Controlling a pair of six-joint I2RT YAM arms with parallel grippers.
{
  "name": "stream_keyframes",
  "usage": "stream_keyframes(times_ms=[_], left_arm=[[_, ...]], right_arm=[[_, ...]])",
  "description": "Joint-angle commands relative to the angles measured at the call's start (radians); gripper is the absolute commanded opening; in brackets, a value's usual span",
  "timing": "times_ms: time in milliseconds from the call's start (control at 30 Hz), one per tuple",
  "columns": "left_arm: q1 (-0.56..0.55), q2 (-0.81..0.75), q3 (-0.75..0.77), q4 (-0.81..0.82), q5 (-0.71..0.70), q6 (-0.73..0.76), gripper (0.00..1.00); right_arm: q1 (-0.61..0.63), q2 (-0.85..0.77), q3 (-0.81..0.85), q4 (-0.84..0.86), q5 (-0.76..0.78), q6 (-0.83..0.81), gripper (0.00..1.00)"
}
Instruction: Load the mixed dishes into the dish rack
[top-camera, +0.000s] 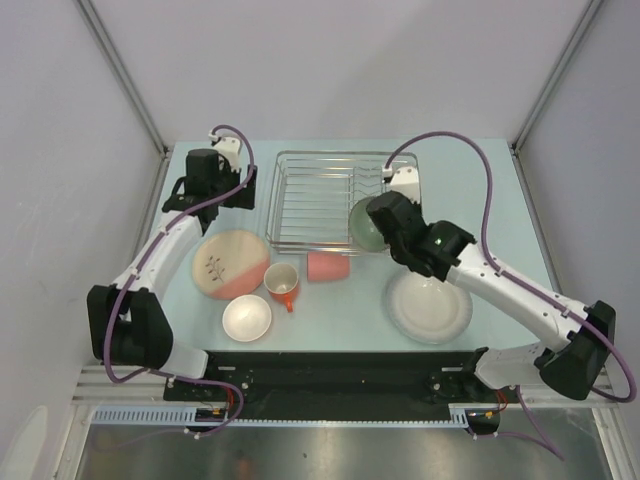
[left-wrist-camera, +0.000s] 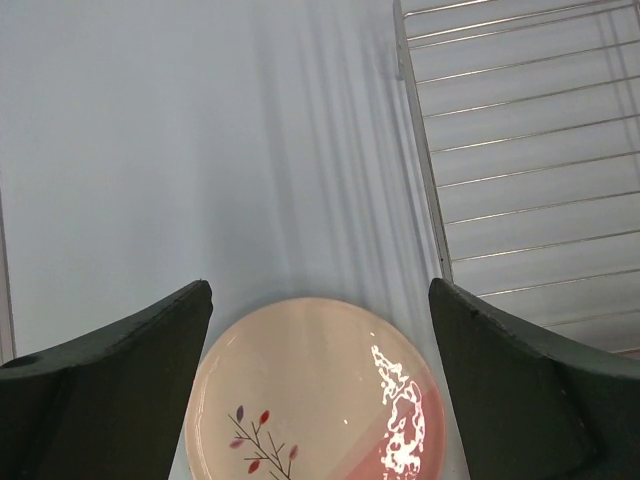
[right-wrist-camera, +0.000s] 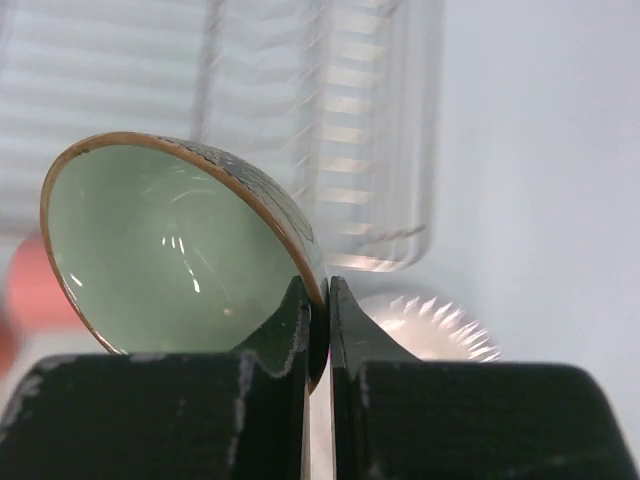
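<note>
My right gripper (top-camera: 385, 226) (right-wrist-camera: 318, 292) is shut on the rim of the pale green bowl (top-camera: 365, 222) (right-wrist-camera: 170, 250). The bowl hangs tilted over the front right corner of the silver dish rack (top-camera: 318, 198) (right-wrist-camera: 330, 110), which has nothing in it. On the table in front of the rack lie the pink plate (top-camera: 230, 263) (left-wrist-camera: 320, 400), an orange cup (top-camera: 282, 285), the pink tumbler (top-camera: 328, 267) on its side, the small white bowl (top-camera: 247, 317) and the large whitish plate (top-camera: 430, 307) (right-wrist-camera: 440, 335). My left gripper (top-camera: 212, 200) (left-wrist-camera: 320, 300) hangs open above the pink plate's far edge.
The rack's left wall (left-wrist-camera: 420, 160) stands just right of my left gripper. Metal frame posts rise at the table's back corners (top-camera: 160, 148). Purple cables loop off both arms (top-camera: 485, 190).
</note>
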Motion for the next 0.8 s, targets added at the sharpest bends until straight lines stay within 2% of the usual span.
stream_keyframes(times_ms=[0, 33, 100, 133, 200, 233, 267, 300, 333, 367, 400, 433, 600, 767], left_arm=[[0.023, 0.013, 0.037, 0.017, 0.040, 0.003, 0.95], [0.026, 0.016, 0.045, 0.003, 0.045, 0.000, 0.95], [0.043, 0.022, 0.049, -0.006, 0.063, -0.002, 0.94], [0.048, 0.022, 0.049, -0.016, 0.071, -0.003, 0.94], [0.065, 0.018, 0.039, -0.016, 0.080, -0.003, 0.94], [0.068, 0.015, 0.023, -0.008, 0.080, 0.000, 0.94], [0.077, 0.010, 0.014, -0.003, 0.079, 0.000, 0.94], [0.080, 0.009, 0.008, -0.002, 0.082, 0.001, 0.94], [0.081, 0.009, -0.004, 0.000, 0.080, 0.001, 0.94], [0.089, 0.012, -0.007, -0.002, 0.083, 0.001, 0.94], [0.089, 0.012, -0.012, -0.002, 0.085, 0.001, 0.94], [0.092, 0.013, -0.016, -0.002, 0.088, 0.001, 0.94], [0.112, 0.021, -0.009, -0.005, 0.102, -0.002, 0.94], [0.127, 0.016, 0.000, -0.014, 0.114, -0.002, 0.93]], right_arm=[[-0.066, 0.084, 0.068, 0.184, 0.458, -0.198, 0.00], [-0.093, 0.109, 0.068, 0.306, 0.564, -0.311, 0.00], [-0.113, 0.201, 0.068, 0.451, 0.653, -0.435, 0.00], [-0.135, 0.233, 0.068, 0.597, 0.701, -0.495, 0.00], [-0.158, 0.311, 0.068, 0.762, 0.718, -0.695, 0.00], [-0.184, 0.338, 0.068, 0.953, 0.721, -0.771, 0.00], [-0.198, 0.364, 0.068, 1.063, 0.724, -0.972, 0.00], [-0.207, 0.398, 0.068, 1.181, 0.721, -1.076, 0.00], [-0.216, 0.460, 0.068, 1.457, 0.717, -1.212, 0.00], [-0.228, 0.505, 0.088, 1.595, 0.712, -1.329, 0.00], [-0.231, 0.545, 0.109, 1.704, 0.712, -1.519, 0.00], [-0.238, 0.623, 0.137, 1.801, 0.712, -1.568, 0.00], [-0.239, 0.760, 0.268, 1.803, 0.717, -1.600, 0.00], [-0.221, 0.858, 0.304, 1.771, 0.729, -1.577, 0.00]])
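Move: The right hand holds the green bowl by its rim. The rear part of the dish rack's right section lies some 17 cm ahead of that hand, about 2 cm to its right and 17 cm below. The tipped-over red cup is about 3 cm back and 11 cm left, the white plate 11 cm back and 9 cm right, both some 20 cm down. From the left hand, that rack part is roughly 4 cm ahead, 34 cm right and 14 cm below. Carrying the green bowl out over the rack towards its far right corner, the right hand sweeps about 20 cm forward and 6 cm right, rising a little early and sinking back. It rolls left side down some 50 degrees and swings clockwise, its fingers coming up from a downward slant to level, still shut on the rim. The left hand, open and empty, drifts 3 cm left, away from the rack. ##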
